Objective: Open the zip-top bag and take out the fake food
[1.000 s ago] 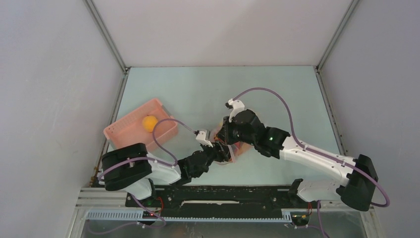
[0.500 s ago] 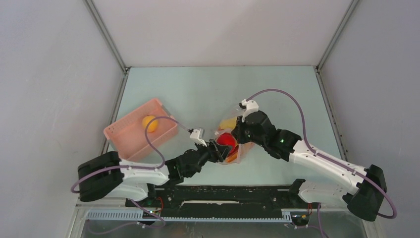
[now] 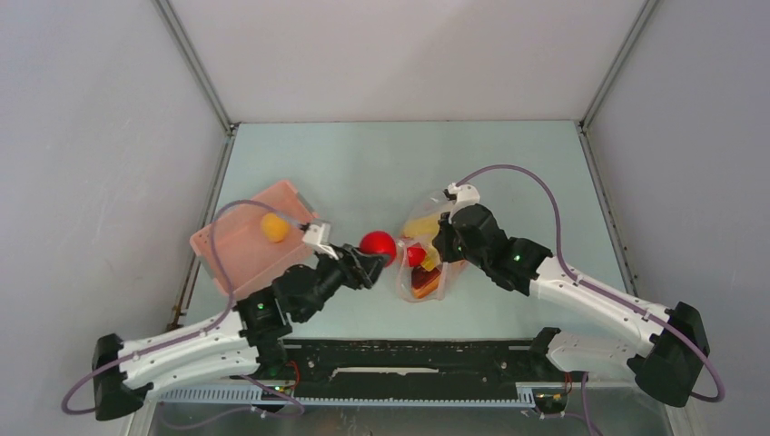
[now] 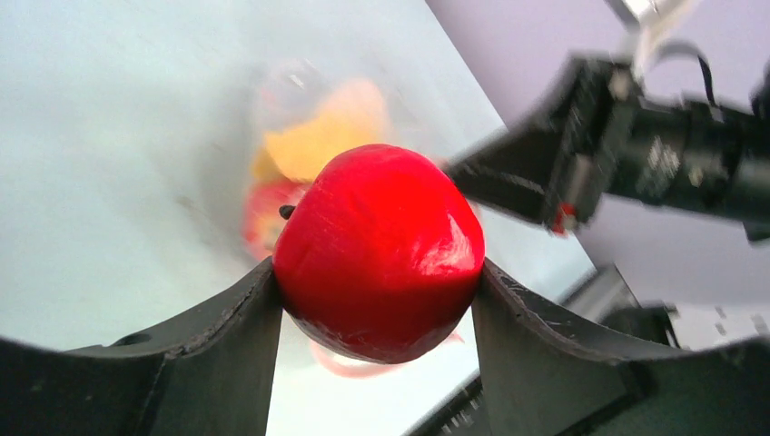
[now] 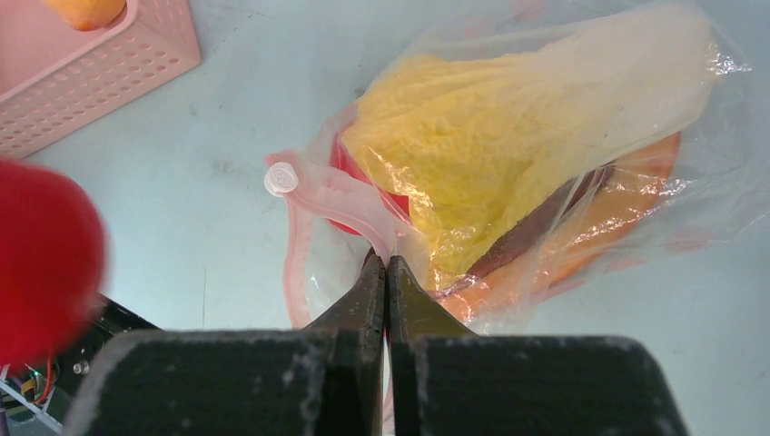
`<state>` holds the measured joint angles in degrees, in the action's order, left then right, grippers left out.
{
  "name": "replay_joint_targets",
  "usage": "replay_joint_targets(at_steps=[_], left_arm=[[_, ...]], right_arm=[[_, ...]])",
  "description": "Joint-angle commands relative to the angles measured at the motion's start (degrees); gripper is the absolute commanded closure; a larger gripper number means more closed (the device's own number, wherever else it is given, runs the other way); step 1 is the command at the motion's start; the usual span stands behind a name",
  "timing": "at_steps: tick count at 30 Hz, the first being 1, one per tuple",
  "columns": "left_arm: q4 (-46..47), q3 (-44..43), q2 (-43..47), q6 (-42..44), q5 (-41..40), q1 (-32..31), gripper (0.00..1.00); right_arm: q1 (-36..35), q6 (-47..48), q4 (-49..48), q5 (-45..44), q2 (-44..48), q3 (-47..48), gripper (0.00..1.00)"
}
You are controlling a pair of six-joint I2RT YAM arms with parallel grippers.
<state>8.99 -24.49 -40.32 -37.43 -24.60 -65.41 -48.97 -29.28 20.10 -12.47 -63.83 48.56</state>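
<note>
My left gripper (image 4: pixel 380 300) (image 3: pixel 375 256) is shut on a red round fruit (image 4: pixel 381 250) (image 3: pixel 378 243), held in the air just left of the zip-top bag (image 3: pixel 427 254) (image 5: pixel 545 173). The bag lies open at mid-table. My right gripper (image 5: pixel 385 263) (image 3: pixel 439 247) is shut on its pinkish zip strip (image 5: pixel 340 195). Inside the bag I see a larger yellow piece (image 5: pixel 463 145), an orange piece (image 5: pixel 626 195) and some red (image 3: pixel 416 256). The held fruit shows as a red blur (image 5: pixel 41 259) at the left of the right wrist view.
A pink slatted basket (image 3: pixel 236 254) (image 5: pixel 82 86) sits at the left with an orange-yellow round fruit (image 3: pixel 271 227) in it. Grey walls close in the table on three sides. The left arm stretches low across the basket's near corner.
My left gripper has pulled out of the bag and moved left with the red fruit. The right gripper has stayed pinched on the bag's zip edge.
</note>
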Motion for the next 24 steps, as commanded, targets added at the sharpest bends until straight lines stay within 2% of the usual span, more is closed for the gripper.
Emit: replay_joint_targets(at_steps=[1, 5, 9, 16, 20, 24], left_arm=[[-16.88, -5.13, 8.19, 5.04, -7.94, 6.94, 0.72], [-21.64, -5.83, 12.10, 6.64, -8.16, 18.42, 0.73], [-23.73, -5.74, 11.72, 6.59, -7.50, 30.02, 0.75], [-18.47, -1.95, 5.00, 3.16, -2.15, 46.95, 0.74], [-12.44, -0.54, -2.16, 1.41, 3.45, 53.75, 0.71], [-9.30, -0.51, -9.83, 1.04, 6.90, 56.97, 0.66]], right_arm=[[0.46, 0.79, -0.61, -2.13, 0.90, -0.04, 1.00], [0.54, 0.81, -0.67, -1.96, 1.20, -0.05, 1.00], [0.55, 0.80, -0.67, -1.69, 1.55, -0.04, 1.00], [0.54, 0.87, -0.58, -1.26, 1.91, -0.04, 1.00], [0.59, 0.88, -0.63, -0.86, 2.13, -0.04, 1.00], [0.59, 0.90, -0.41, -0.86, 2.47, -0.04, 1.00]])
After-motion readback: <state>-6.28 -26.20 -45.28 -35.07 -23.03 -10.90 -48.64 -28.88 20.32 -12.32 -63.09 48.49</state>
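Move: The left hand already grips the red fruit; the basket's middle lies about 37 cm to its left, 11 cm ahead and 17 cm below. In the basket, the orange fruit is some 31 cm left of that hand, 14 cm ahead and 16 cm below. The bag lies about 17 cm right, 8 cm ahead, 17 cm below. From the right hand, the basket is roughly 55 cm left, 7 cm ahead, 13 cm below. The left hand carries the red fruit some 25 cm left and 12 cm forward over the basket, turning counter-clockwise. ##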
